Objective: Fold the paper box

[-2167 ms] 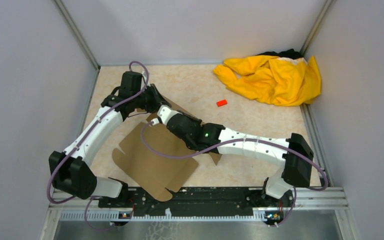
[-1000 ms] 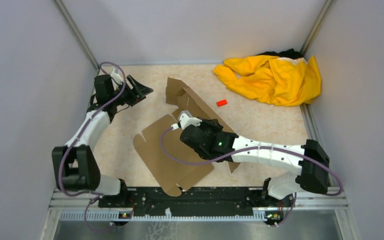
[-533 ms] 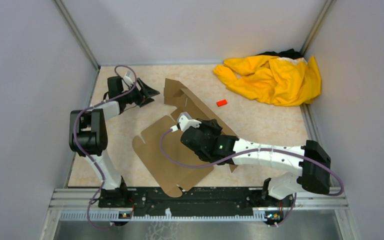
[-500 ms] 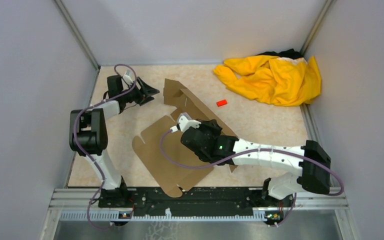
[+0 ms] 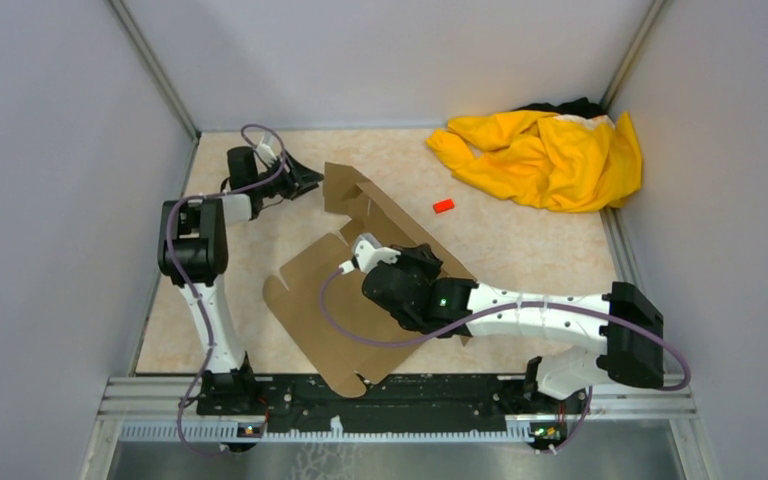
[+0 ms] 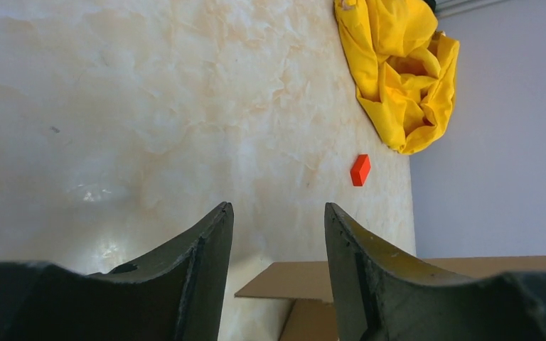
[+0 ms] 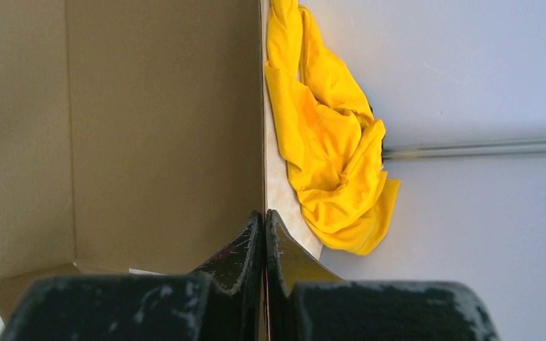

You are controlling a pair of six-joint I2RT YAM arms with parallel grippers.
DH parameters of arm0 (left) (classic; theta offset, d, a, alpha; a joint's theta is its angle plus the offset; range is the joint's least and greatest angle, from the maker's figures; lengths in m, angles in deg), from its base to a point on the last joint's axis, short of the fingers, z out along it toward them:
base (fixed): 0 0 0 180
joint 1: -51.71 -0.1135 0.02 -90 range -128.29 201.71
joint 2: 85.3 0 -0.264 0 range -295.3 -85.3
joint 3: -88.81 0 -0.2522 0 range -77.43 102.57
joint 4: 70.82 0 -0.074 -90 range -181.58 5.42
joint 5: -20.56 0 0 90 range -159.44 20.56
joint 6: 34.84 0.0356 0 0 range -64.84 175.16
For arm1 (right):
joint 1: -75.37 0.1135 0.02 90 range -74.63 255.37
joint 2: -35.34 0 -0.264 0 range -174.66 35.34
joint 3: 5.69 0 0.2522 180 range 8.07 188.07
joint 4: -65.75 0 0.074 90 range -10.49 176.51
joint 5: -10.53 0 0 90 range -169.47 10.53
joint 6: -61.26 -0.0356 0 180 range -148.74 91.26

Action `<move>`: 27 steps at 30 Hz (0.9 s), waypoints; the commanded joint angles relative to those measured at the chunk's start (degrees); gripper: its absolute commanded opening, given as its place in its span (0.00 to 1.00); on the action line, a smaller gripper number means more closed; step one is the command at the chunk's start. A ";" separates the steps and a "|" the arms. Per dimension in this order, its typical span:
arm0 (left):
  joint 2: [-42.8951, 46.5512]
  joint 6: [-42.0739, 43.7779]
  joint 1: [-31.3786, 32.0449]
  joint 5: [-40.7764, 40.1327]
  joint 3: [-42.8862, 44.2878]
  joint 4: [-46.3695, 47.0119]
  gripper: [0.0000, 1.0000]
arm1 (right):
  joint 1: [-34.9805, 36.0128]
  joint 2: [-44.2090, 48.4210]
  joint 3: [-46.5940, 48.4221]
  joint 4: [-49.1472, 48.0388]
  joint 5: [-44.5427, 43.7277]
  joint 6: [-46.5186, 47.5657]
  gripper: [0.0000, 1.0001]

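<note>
The paper box (image 5: 325,320) is a brown cardboard sheet lying mid-table, with one panel (image 5: 360,200) raised at its far side. My right gripper (image 5: 358,246) reaches over the sheet to that panel's top edge. In the right wrist view its fingers (image 7: 252,241) are shut at the panel's edge (image 7: 149,128), with a thin strip of cardboard between them. My left gripper (image 5: 308,180) hovers just left of the raised panel. It is open (image 6: 277,211) and holds nothing, and a cardboard flap (image 6: 306,280) shows beyond the gap.
A crumpled yellow cloth (image 5: 545,155) lies in the far right corner. A small red block (image 5: 443,206) sits on the table between it and the box. Grey walls close in the table on the left, back and right.
My left gripper has swung right toward the raised panel, and its fingers have widened. The right arm and the box have shifted slightly to the right.
</note>
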 commanded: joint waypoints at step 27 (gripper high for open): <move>8.67 -1.28 5.70 9.65 -20.57 32.77 0.62 | 1.44 -6.58 5.51 7.09 -2.56 -4.69 0.00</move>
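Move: The box's left end flap stands splayed outward, its middle about 5 cm to the left hand's right, 2 cm back and roughly 4 cm below. From that hand the raised wall's middle is some 21 cm right and 15 cm back, at about its height, and the red block some 26 cm right, 4 cm back and 9 cm below. The right hand already grips the wall's top edge, the wall's middle about 6 cm straight beneath it; the flap lies some 16 cm left of that hand, 14 cm ahead and 9 cm below. The left hand, fingers about half open, first slides some 6 cm to the right and rises a little to get across the end flap's far side, its wrist swinging clockwise and tipping its fingers up a bit. It then draws back about 7 cm towards the base, pushing the flap inward with the fingers, while the right hand keeps its pinch on the raised wall's top edge and eases down about 1 cm late on with a slight roll. ##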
